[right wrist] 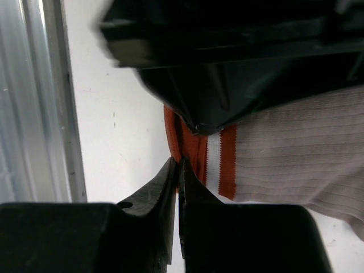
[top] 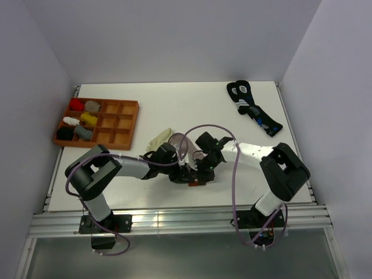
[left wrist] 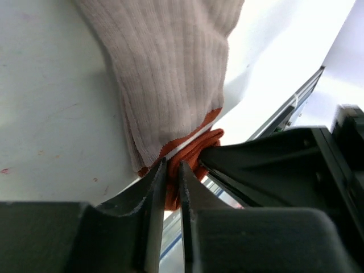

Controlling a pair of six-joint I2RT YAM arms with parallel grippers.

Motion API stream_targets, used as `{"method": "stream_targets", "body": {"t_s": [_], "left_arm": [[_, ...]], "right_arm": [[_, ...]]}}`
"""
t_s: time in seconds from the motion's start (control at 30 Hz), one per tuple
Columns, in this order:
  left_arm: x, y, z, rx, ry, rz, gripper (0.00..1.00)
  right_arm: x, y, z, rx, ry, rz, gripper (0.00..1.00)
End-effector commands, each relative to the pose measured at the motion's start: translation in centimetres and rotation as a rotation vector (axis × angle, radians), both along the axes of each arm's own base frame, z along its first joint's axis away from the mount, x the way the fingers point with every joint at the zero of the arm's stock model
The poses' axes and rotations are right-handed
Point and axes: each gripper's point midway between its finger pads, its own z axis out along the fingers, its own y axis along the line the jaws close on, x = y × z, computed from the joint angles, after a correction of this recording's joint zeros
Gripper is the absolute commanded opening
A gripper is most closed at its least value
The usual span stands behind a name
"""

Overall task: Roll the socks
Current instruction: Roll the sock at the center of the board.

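The taupe sock (left wrist: pixel 170 68) with a red-and-white striped cuff (right wrist: pixel 227 159) lies flat on the white table near its front edge. Both grippers meet at that cuff. My left gripper (left wrist: pixel 172 165) has its jaws almost together, with bunched red cuff fabric (left wrist: pixel 196 149) between the tips. My right gripper (right wrist: pixel 177 162) is shut, pinching the cuff's red edge (right wrist: pixel 173 136). From above, the left gripper (top: pixel 185 170) and right gripper (top: pixel 200 171) cover most of this sock. The pale cream sock (top: pixel 160 139) lies loose just behind them.
An orange compartment tray (top: pixel 119 125) at the back left holds small sock bundles (top: pixel 81 119). A pair of black socks with blue-and-white marks (top: pixel 254 107) lies at the back right. The table's metal front rail (right wrist: pixel 48 102) runs close beside the cuff.
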Motion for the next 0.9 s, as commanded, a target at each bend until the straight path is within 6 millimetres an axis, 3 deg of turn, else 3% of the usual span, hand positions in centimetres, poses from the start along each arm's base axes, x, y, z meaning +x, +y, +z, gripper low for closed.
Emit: {"method": "stream_targets", "body": {"t_s": [0.0, 0.1, 0.43, 0.6, 0.7, 0.87], "left_arm": [[1.4, -0.4, 1.3, -0.032, -0.117, 0.069, 0.22], [1.9, -0.3, 2.0, -0.042, -0.184, 0.101, 0.29], [2.4, 0.8, 4.0, -0.028, -0.467, 0.139, 0.38], [0.9, -0.3, 5.3, 0.035, -0.756, -0.015, 0.39], [0.3, -0.6, 6.5, 0.008, -0.856, -0.058, 0.41], [0.4, -0.8, 6.4, 0.021, -0.925, -0.119, 0.43]], "right_arm": [[-2.2, -1.9, 0.2, -0.057, 0.205, 0.012, 0.03], [-1.8, -2.0, 0.1, -0.07, 0.279, -0.005, 0.03], [-0.9, -2.1, 0.6, -0.125, 0.51, -0.043, 0.03], [-0.3, -1.8, 0.1, -0.159, 0.59, -0.039, 0.04], [-0.2, -1.4, 0.4, -0.166, 0.635, -0.041, 0.04], [0.5, -1.0, 0.5, -0.168, 0.635, -0.052, 0.04]]}}
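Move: The right hand already pinches the red cuff of the brown sock near its right-hand end, so the cuff's middle lies about 2 cm to its left and 1 cm below. The middle of the sock's brown body is some 10 cm ahead and 5 cm left of this hand. From the left hand, the cuff's middle is roughly 2 cm right, 1 cm back and 1 cm down, the brown body about 9 cm straight ahead, and the cream sock some 18 cm ahead and 13 cm left. Fingers still shut on the red cuff, the right hand shifts only about 1.5 cm to its right and stays low while it tips some 35 degrees, the fingertips swinging back towards the bases as the gripper body leans forward over the brown sock. Meanwhile the left hand opens wider and comes free of the cuff, edging a little forward and to its left at first, then rising to about 5 cm up with a slight draw back, its fingers tilting some 45 degrees from down towards forward. ##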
